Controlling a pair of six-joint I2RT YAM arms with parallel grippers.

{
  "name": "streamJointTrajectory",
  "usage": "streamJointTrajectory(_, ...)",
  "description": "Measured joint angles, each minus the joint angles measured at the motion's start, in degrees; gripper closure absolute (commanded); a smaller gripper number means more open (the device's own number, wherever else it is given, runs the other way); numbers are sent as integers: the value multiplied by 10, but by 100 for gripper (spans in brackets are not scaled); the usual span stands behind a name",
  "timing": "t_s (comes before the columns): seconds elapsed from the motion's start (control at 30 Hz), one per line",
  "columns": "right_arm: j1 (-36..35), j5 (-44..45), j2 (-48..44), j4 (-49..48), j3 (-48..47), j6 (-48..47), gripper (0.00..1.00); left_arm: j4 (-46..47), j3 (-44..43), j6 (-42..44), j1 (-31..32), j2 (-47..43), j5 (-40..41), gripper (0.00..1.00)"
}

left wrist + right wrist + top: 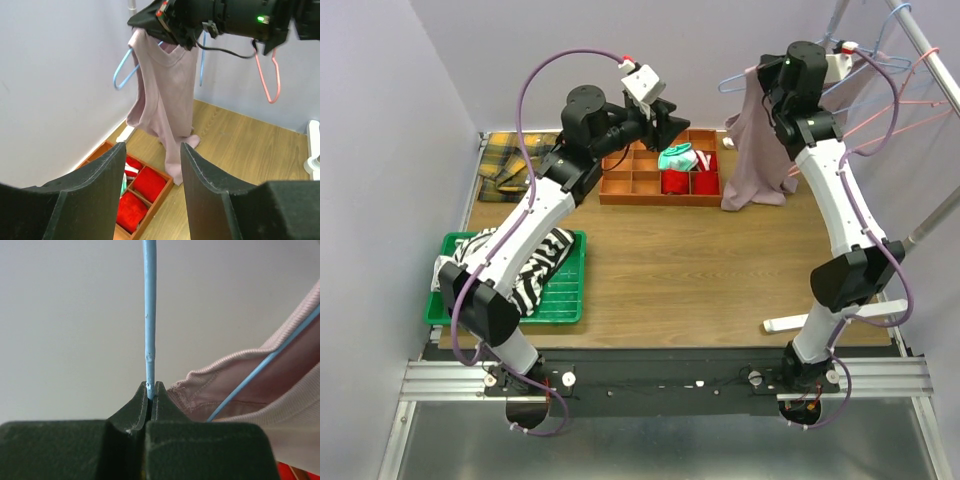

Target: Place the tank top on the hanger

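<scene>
The mauve-pink tank top (752,150) hangs at the back right from the light-blue wire hanger (733,80), and its lower end rests on the table. My right gripper (767,82) is shut on the hanger's wire. Up close, the wire (149,315) is pinched between its fingertips (151,388), with the tank top's ribbed edge (235,385) just to the right. My left gripper (675,120) is raised over the back of the table, a short way left of the garment. It (152,150) stands open with nothing between its fingers, facing the tank top (165,85) and hanger (122,72).
A wooden divided box (642,186) with red cloths sits under the left gripper. At the front left is a green tray (565,295) holding a striped garment. A yellow plaid cloth (510,160) lies back left. A pink wire hanger (267,82) and the rack pole (925,45) are at the far right.
</scene>
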State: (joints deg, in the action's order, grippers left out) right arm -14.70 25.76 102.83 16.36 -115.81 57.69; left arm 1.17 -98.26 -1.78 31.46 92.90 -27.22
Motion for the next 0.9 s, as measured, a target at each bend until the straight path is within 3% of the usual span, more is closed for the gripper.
streamJointTrajectory(0.43,58,-33,108,6,-150,82,99,-31,13,18,0,-47,11,44)
streamJointTrajectory(0.9,52,-70,129,7,-180,92,99,-40,36,31,0,-56,12,44)
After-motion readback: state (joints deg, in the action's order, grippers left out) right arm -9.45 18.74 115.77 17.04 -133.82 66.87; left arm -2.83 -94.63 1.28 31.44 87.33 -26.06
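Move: The right hand already holds the blue hanger carrying the tank top. The drying rack's bar, where it is being taken, passes roughly 3 cm ahead, 5 cm right and 15 cm above that hand. The rack's red hanger is near its height, some 10 cm back and 6 cm right; the wooden tray lies about 11 cm back, 22 cm left and 43 cm below. From the empty left hand the bar is roughly 18 cm ahead, 24 cm right and 15 cm up. Forward, to the right and slightly up, the right hand carries hanger and tank top some 5 cm farther out towards the rack's bar, then stops reaching and eases about 2 cm back left with a small rise. It rolls about 10 degrees, left side up, keeping its pinch. The left hand, fingers still open, backs off 2 to 3 cm back and left. ##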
